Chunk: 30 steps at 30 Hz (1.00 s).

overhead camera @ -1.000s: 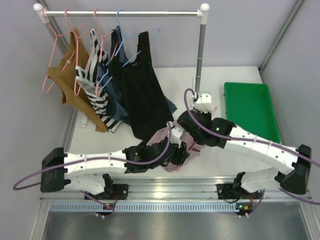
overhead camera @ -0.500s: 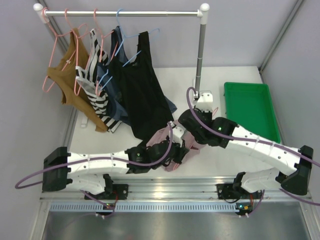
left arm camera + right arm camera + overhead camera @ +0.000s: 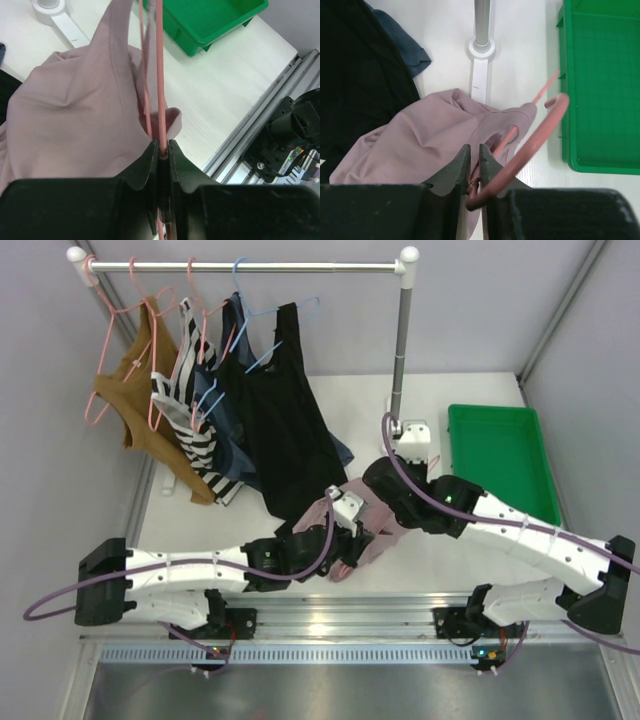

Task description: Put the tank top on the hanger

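The mauve-pink tank top [image 3: 352, 520] lies bunched on the table between my two grippers; it also shows in the left wrist view [image 3: 70, 115] and the right wrist view [image 3: 425, 135]. The salmon-pink hanger [image 3: 160, 75] runs inside the fabric, and its hook [image 3: 540, 132] curves out toward the green tray. My left gripper [image 3: 163, 145] is shut on a hanger rod at the top's edge. My right gripper [image 3: 474, 150] is shut on the hanger near the base of its hook. In the top view both grippers [image 3: 345, 530] [image 3: 385, 495] sit against the bunched top.
A clothes rail [image 3: 240, 266] at the back holds mustard, striped and black tops [image 3: 280, 410] on pink and light-blue hangers. Its post [image 3: 402, 340] and white foot [image 3: 481, 65] stand just behind the tank top. A green tray [image 3: 505, 460] sits right. A metal rail [image 3: 260, 125] edges the table.
The left gripper has slid right along the table front under the top. The right gripper has shifted slightly right and back, and the tank top has spread out between them.
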### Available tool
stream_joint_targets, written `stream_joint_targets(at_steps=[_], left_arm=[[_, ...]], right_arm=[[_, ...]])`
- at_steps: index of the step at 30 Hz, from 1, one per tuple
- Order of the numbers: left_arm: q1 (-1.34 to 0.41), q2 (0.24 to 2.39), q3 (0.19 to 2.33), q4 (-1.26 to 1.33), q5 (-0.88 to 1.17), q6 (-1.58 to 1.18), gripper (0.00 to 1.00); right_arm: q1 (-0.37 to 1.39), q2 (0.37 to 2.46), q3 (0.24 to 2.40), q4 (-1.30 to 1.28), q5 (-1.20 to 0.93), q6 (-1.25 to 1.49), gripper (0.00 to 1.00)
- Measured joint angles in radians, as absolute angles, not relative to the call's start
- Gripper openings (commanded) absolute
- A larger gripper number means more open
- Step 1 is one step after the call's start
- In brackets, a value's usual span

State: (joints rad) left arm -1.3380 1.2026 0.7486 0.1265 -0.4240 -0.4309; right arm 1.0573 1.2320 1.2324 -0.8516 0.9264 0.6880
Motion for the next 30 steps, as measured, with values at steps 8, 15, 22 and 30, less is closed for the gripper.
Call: stream_joint_targets(at_steps=[8,15,22,30], left_arm=[[-1.336,1.169,0.69,0.172,-0.444,-0.384,0.0],[-1.336,1.135,0.648,0.189,-0.485,-0.373,0.0],[-1.335,1.083,0.597,0.255,-0.527,-0.361,0.0],[-1.335,1.031,0.567,0.305,-0.579,-0.337,0.0]], right_arm=[[1.057,1.163,1.226,-0.802,0.878,0.629,0.58],[1.057,1.11,1.216,-0.773,0.834,0.582,0.79],[1.057,1.024,1.184,-0.754,0.783,0.546,0.84],[1.057,0.95,1.202,-0.757,0.729,0.52,0.92]])
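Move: The left hand pinches one shoulder of the pink hanger; the tank top lies with its middle about 9 cm ahead of this hand, 4 cm to its left and 15 cm below. From the right hand, whose closed fingers hold the hanger at its hook, the tank top's middle is roughly level fore and aft, 11 cm to the left and 21 cm below. The rack post's foot is some 24 cm straight ahead of the right hand; the green bin is about 19 cm ahead and 30 cm to its right, both low on the table. The right hand opens almost fully and lets go of the hanger by its hook, rising about 6 cm and backing some 3 cm clear while turning counter-clockwise and rolling its left side up. The left hand keeps its pinch on the hanger's near shoulder and carries it some 4 to 5 cm to the left and a little forward, dipping slightly before it rises again, its wrist swinging about 10 degrees with the fingers tipping up. ##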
